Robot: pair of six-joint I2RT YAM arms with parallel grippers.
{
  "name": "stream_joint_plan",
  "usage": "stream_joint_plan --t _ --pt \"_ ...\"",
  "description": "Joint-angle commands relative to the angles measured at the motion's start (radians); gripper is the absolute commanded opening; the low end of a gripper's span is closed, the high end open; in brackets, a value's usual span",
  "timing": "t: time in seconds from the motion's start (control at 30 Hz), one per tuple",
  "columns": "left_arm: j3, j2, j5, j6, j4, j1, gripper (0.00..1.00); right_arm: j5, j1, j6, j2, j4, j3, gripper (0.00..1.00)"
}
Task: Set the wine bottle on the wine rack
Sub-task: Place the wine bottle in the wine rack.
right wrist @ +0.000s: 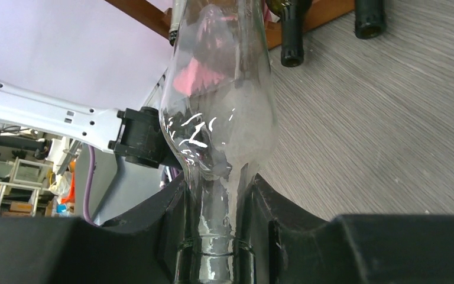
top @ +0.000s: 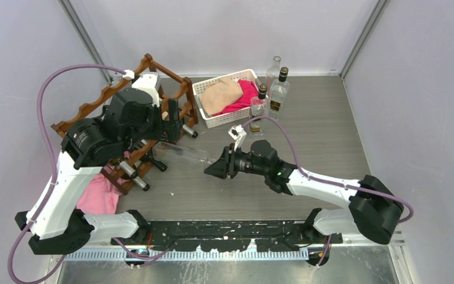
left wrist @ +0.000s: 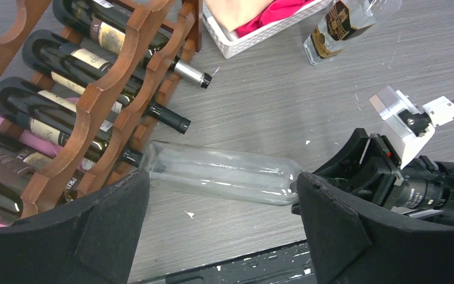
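A clear glass wine bottle (top: 180, 152) (left wrist: 224, 174) (right wrist: 219, 118) lies level just above the table, its base toward the wine rack. My right gripper (top: 216, 168) (right wrist: 216, 195) is shut on its neck. The reddish-brown wine rack (top: 94, 109) (left wrist: 112, 89) stands at the left with several dark bottles in its tiers. Beside the rack's front, my left gripper (top: 174, 127) (left wrist: 221, 195) hangs over the clear bottle's body, open, its jaws well above it and not touching it.
A white basket (top: 204, 89) with tan and pink cloths stands at the back. Beside it stand two labelled bottles (top: 259, 106) and a clear bottle (top: 273, 71). A pink cloth (top: 97, 195) lies under the rack's near end.
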Motion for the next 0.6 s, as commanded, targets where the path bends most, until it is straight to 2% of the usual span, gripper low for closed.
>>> stream_joint_plan --t 0.0,0.57 --pt "-0.007 -0.040 -0.020 -0.006 -0.017 0.009 0.93 0.073 0.042 -0.023 0.036 0.282 0.112 0.01" --pt "-0.069 -0.088 -0.013 -0.011 0.027 0.021 0.93 0.123 0.099 0.039 0.243 0.356 0.241 0.01"
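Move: The right hand holds the clear bottle by its neck, base towards the wine rack. The rack's middle is about 28 cm to the left, 11 ahead and 5 lower. The nearest dark bottle neck sticks out roughly 18 cm left, level fore-and-aft, some 10 below; the white basket lies around 24 ahead, 5 right and 12 below. For the left hand, the rack is some 18 cm left, 7 ahead and 23 below. Keeping its grip on the clear bottle's neck, the right hand carries the bottle base-first to the left towards the wine rack, about 6 cm, edging some 2 cm forward. It rises roughly 2 cm on the way, then begins to sink, the wrist turning only a few degrees. The open left hand drifts about 2 cm left, back and down. ##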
